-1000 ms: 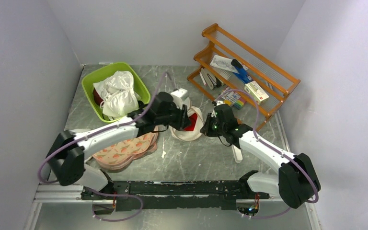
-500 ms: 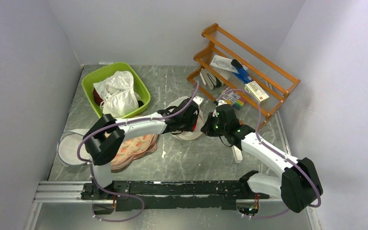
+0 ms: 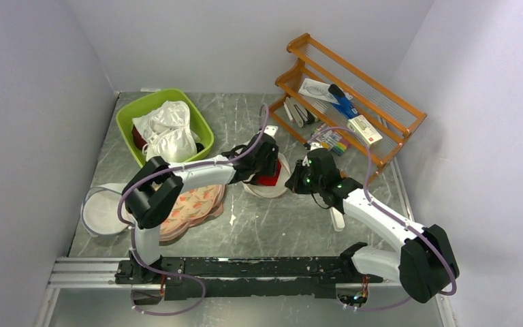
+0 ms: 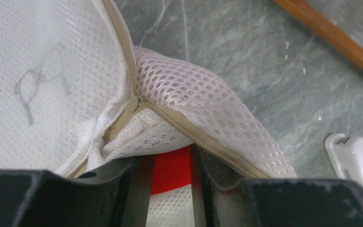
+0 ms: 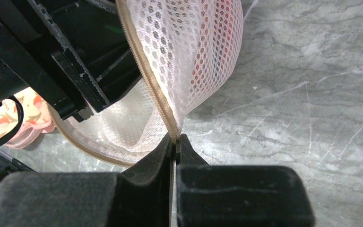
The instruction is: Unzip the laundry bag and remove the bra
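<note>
The laundry bag point(image 3: 262, 191) lies mid-table, white mesh with a beige zip; its face with the bra outline point(image 4: 52, 71) folds up in the left wrist view. The zip stands open. The red bra point(image 3: 270, 180) shows inside the opening. My left gripper point(image 3: 265, 165) reaches into that opening, open, and the bra point(image 4: 172, 176) shows in the gap between its fingers point(image 4: 169, 163). My right gripper point(image 3: 293, 181) is shut on the bag's zip edge point(image 5: 176, 138) and holds the mesh wall point(image 5: 194, 47) up off the table.
A green basin point(image 3: 126, 114) with a white plastic bag point(image 3: 167, 133) stands back left. A wooden rack point(image 3: 381, 102) with small items stands back right. Peach fruit-printed pads point(image 3: 194, 204) and a plain white round bag point(image 3: 102, 212) lie left. A white plastic piece point(image 3: 337, 219) lies under the right arm.
My left arm has dropped from a raised, bent pose and stretched out, bringing its gripper down into the bag's opening. My right gripper has kept its hold on the zip edge.
</note>
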You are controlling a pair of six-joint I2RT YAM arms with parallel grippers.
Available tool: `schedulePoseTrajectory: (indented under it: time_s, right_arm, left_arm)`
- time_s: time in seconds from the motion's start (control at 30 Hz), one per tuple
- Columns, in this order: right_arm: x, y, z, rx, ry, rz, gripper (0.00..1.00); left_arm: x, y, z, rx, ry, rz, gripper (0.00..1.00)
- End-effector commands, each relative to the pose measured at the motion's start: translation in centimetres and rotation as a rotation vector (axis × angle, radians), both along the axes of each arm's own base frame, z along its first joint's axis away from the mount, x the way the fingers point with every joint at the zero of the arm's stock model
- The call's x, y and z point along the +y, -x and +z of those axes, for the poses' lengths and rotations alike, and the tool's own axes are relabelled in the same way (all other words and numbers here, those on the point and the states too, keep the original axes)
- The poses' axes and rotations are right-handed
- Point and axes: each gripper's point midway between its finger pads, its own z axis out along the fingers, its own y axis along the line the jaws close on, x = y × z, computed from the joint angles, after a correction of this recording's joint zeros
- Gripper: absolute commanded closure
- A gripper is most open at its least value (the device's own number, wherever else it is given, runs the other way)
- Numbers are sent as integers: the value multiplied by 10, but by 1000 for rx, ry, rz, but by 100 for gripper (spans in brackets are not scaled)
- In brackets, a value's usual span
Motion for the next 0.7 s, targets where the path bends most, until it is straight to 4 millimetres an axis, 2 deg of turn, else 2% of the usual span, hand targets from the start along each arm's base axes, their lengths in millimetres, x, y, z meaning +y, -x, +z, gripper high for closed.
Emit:
schedulePoseTrajectory:
  time_s: [0.0,0.13,0.37,0.6,0.67]
  right_arm:
    - [1,0,6,-17,-28,-4,100]
    - [3,0,6,-14,-36,1,100]
    - [3,3,5,-6,-41,5,100]
    - [-2,1,6,-13,-16,-6,100]
    - [-3,2,5,-17,-8,-8,100]
  left_arm:
    - [-25,-11,13,-34,112,-7,56]
    - [-34,-17,7,-39,118,-18,49]
    - [-40,-15,-7,-18,131,-34,40]
    - [-27,-3,-34,18,80,-51,32]
    - [-21,1,-42,24,63,-53,34]
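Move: The red bra lies in the open laundry bag about 3 cm below the left fingertips and some 2 cm to their right. The bag's turned-back lid is about 7 cm ahead and 7 cm left of the left hand, and the zip rim pinched by the right hand is roughly 3 cm back and 5 cm right of it. The white case lies about 12 cm back and 18 cm right of it. From the right hand, the bra is some 7 cm left, 2 cm ahead and 6 cm lower. The left hand, already reaching in under the mesh edge of the bag's mouth, sinks about 3 cm towards the bra and slides some 2.5 cm to the right after a slight reach forward, its wrist barely turning, while its partly open fingers spread clearly wider on either side of the red cloth. The right hand stays almost still with its fingers shut, keeping its pinch on the zip rim to hold the mouth open against the left hand's reach. ##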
